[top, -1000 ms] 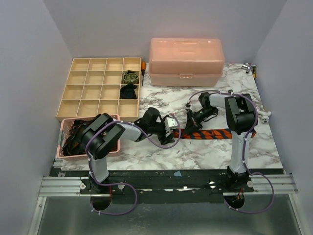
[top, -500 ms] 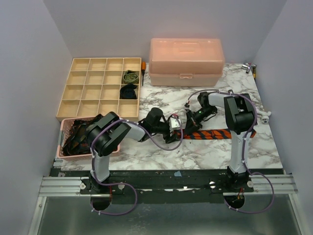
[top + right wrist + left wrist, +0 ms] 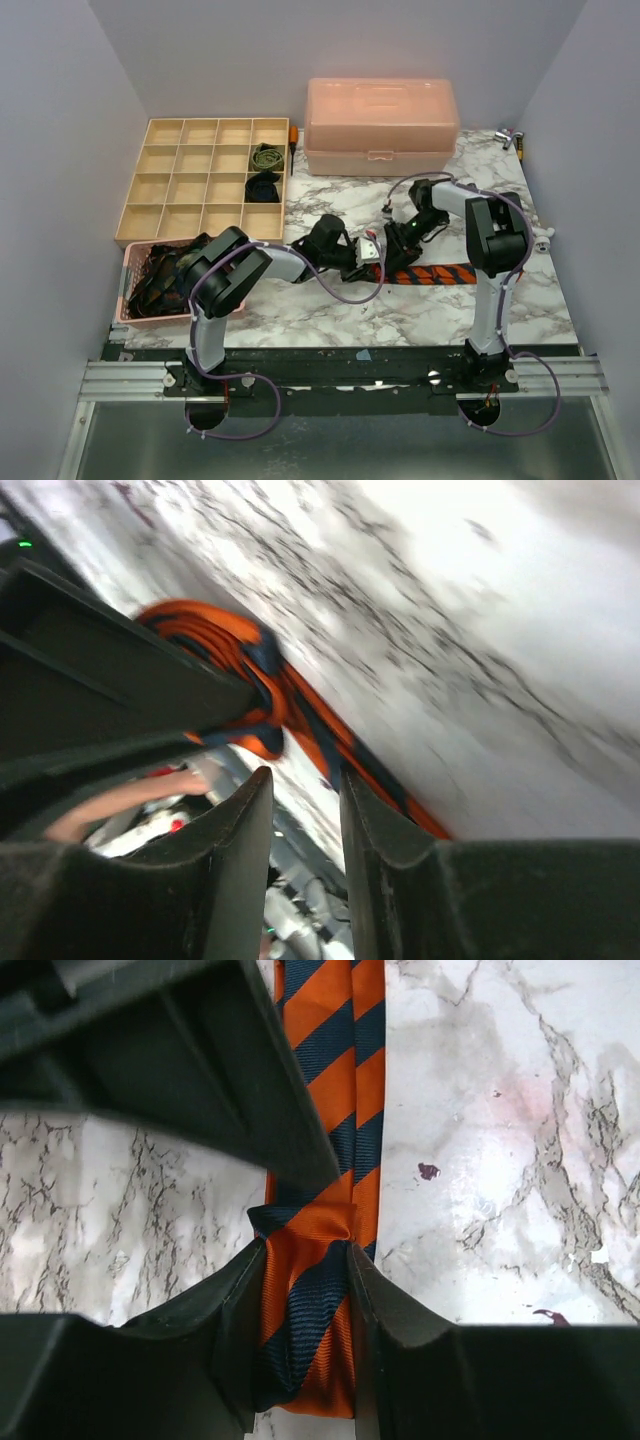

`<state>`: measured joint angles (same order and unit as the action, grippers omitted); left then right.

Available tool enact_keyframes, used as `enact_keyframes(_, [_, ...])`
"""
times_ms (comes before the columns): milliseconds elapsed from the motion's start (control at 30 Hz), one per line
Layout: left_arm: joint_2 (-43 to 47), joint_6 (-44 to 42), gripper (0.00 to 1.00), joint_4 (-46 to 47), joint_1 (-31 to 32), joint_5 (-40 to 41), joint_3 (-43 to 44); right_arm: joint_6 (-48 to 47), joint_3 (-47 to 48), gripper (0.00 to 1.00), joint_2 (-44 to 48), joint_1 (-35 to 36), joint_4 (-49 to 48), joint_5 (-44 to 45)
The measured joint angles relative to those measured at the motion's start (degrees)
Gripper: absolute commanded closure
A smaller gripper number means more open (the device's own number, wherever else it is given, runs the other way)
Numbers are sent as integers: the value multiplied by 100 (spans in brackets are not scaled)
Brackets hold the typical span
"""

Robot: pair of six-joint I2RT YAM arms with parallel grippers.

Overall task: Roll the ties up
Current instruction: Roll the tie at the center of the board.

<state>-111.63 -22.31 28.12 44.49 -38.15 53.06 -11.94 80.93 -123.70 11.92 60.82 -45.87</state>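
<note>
An orange-and-navy striped tie (image 3: 440, 273) lies flat across the marble table, with its left end rolled up. In the left wrist view my left gripper (image 3: 306, 1260) is shut on that rolled end (image 3: 305, 1330), and the flat tie (image 3: 335, 1050) runs away from it. From above, the left gripper (image 3: 375, 252) sits at the tie's left end. My right gripper (image 3: 400, 237) hovers just behind it. Its wrist view shows the right gripper (image 3: 305, 780) open with nothing between the fingers, and the tie's roll (image 3: 235, 670) is just beyond the tips.
A wooden compartment tray (image 3: 200, 180) at the back left holds an olive rolled tie (image 3: 266, 156) and a dark one (image 3: 263, 187). A pink basket (image 3: 135, 305) with dark ties (image 3: 160, 275) stands at the near left. A pink lidded box (image 3: 380, 125) stands at the back.
My left gripper slid right and closed onto the tie's rolled end. The right gripper opened partway and drew back a little from the roll.
</note>
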Motion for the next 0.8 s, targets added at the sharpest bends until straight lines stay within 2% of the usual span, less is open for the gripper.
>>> enact_keyframes(167, [39, -22, 83, -85, -111, 20, 0, -367, -197, 74, 514, -229, 13, 643])
enact_keyframes(300, [52, -20, 81, -205, -166, -9, 42, -400, -400, 78, 557, -289, -79, 1040])
enact_keyframes(633, [81, -243, 78, -1480, -466, -590, 686, 146, -192, 85, 249, -289, 85, 1150])
enact_keyframes(800, [361, -647, 74, -2006, -487, -684, 629, 243, -164, 85, 179, -295, 122, 1110])
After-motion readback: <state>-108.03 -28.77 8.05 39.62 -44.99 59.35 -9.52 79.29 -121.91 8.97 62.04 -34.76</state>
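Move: The left hand already grips the rolled end of the tie. The patch of flat tie that the right hand goes for lies roughly 11 cm to the left hand's right and 2 cm lower. From the right hand, that patch is about 4 cm to the right, level fore-and-aft and 2 cm below; the roll sits some 6 cm to its left and about 1 cm back, and the middle of the pink box about 30 cm ahead and 3 cm left. Take the right gripper about 4 cm to the right along the flat tie, away from the roll, narrowing the fingers and dipping at the end so the tips come down on the tie. Meanwhile keep the left grip on the roll and draw it some 2.5 cm left, edging forward at first, then lifting it about 2 cm. ##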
